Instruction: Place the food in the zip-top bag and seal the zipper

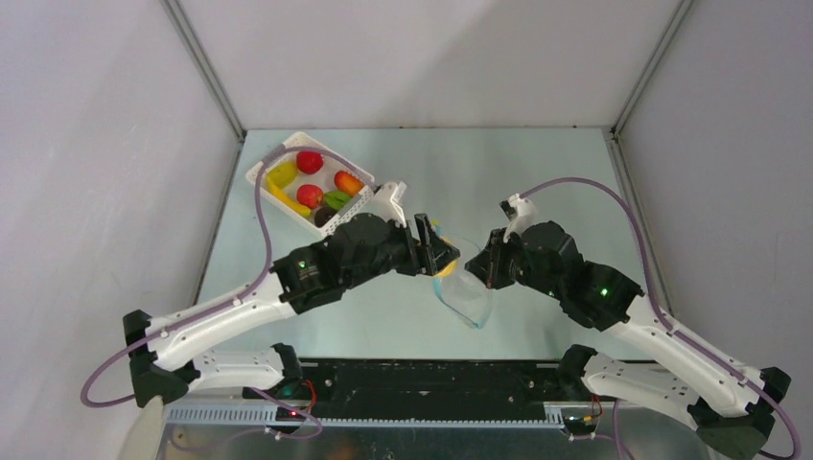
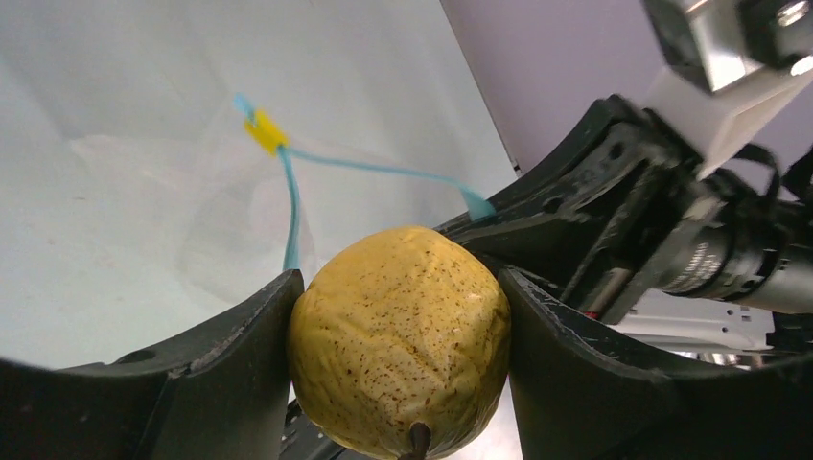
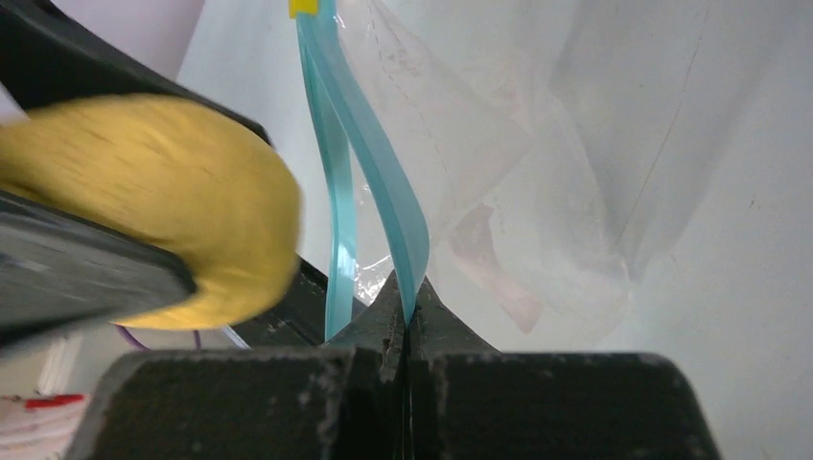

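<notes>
My left gripper (image 1: 443,257) is shut on a yellow speckled pear (image 2: 398,335), one piece of the food, gripped on both sides by the fingers (image 2: 240,355). It hovers just above the open mouth of the clear zip-top bag (image 1: 470,299). The light blue zipper (image 2: 383,172) spreads in a V from a yellow slider (image 2: 266,131). My right gripper (image 3: 407,311) is shut on one strip of the zipper (image 3: 379,163) and holds that side of the bag (image 3: 556,192) up. The pear (image 3: 173,211) shows at the left of the right wrist view.
A white slotted basket (image 1: 257,172) stands at the back left with more food: two red pieces (image 1: 309,161), two yellow ones (image 1: 281,177), an orange one (image 1: 348,182), a green one (image 1: 336,199) and a dark one (image 1: 324,216). Grey walls close in on both sides.
</notes>
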Robot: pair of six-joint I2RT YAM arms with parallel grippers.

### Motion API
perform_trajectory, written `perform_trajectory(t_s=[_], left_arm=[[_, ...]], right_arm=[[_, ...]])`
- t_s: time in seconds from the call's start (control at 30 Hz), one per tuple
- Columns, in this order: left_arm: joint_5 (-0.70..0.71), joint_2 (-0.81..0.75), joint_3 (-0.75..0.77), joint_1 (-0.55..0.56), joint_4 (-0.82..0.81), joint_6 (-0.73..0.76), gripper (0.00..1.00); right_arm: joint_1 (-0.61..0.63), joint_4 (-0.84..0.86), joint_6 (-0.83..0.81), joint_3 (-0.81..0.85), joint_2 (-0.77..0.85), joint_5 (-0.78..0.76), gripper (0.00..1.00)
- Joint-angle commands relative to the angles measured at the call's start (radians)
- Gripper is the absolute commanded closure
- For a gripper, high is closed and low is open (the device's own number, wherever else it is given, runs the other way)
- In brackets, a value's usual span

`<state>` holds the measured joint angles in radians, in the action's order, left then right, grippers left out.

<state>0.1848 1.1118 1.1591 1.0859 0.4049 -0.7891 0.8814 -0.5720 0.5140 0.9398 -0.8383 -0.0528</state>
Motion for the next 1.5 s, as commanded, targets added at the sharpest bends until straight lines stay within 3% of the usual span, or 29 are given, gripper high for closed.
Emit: perform_trajectory(t_s=[0.0, 0.23, 0.37, 0.5, 0.67, 1.07, 1.13, 1.3, 1.37, 1.47], left_arm=[[-0.043, -0.031, -0.121, 0.007, -0.304, -0.091, 0.71], [0.022, -0.054, -0.294, 0.038, -0.551, -0.166, 0.72], [0.03, -0.046, -0.307, 0.05, -0.589, -0.188, 0.73], [0.079, -0.02, -0.257, 0.07, -0.483, -0.144, 0.7], [0.134, 0.0, -0.25, 0.092, -0.364, -0.124, 0.57], [0.153, 0.052, -0.258, 0.125, -0.317, -0.114, 0.55], [0.163, 0.065, -0.241, 0.127, -0.293, -0.111, 0.47], [0.174, 0.057, -0.231, 0.129, -0.266, -0.108, 0.11], [0.179, 0.044, -0.232, 0.129, -0.26, -0.108, 0.02], [0.186, 0.024, -0.23, 0.13, -0.246, -0.095, 0.01]], right_arm=[[-0.019, 0.048, 0.174, 0.016, 0.02, -0.05, 1.0], [-0.039, 0.062, 0.314, 0.004, 0.022, -0.014, 1.0], [-0.039, 0.045, 0.348, -0.001, 0.007, -0.009, 1.0], [-0.04, 0.072, 0.37, -0.008, 0.013, 0.008, 1.0], [-0.062, 0.118, 0.385, -0.009, 0.039, 0.028, 1.0], [-0.089, 0.192, 0.441, -0.009, 0.063, 0.109, 1.0], [-0.089, 0.186, 0.443, -0.009, 0.063, 0.112, 1.0], [-0.089, 0.167, 0.444, -0.009, 0.075, 0.103, 1.0], [-0.089, 0.16, 0.441, -0.009, 0.078, 0.097, 1.0], [-0.092, 0.137, 0.432, -0.009, 0.079, 0.082, 1.0]])
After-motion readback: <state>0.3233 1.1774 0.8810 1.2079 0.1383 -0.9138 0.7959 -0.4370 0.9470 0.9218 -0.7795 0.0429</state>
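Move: The left gripper still holds the yellow food. The open bag mouth it is bound for lies about 6 cm below it, roughly 3 cm to its right and 2 cm back. The yellow zipper tab sits about 5 cm ahead of the left hand, 1 cm left and 7 cm down. From the right hand, which pinches one zipper strip, the mouth is about 3 cm left, level fore and aft, and 3 cm below. Bring the left gripper down and slightly right into the bag mouth with the food, easing up briefly about midway before sinking on to about 9 cm below its start, then open the fingers at the bottom. Meanwhile keep the right fingers shut on the zipper strip, raise them about 5 cm and roll that hand so its left side lifts. ##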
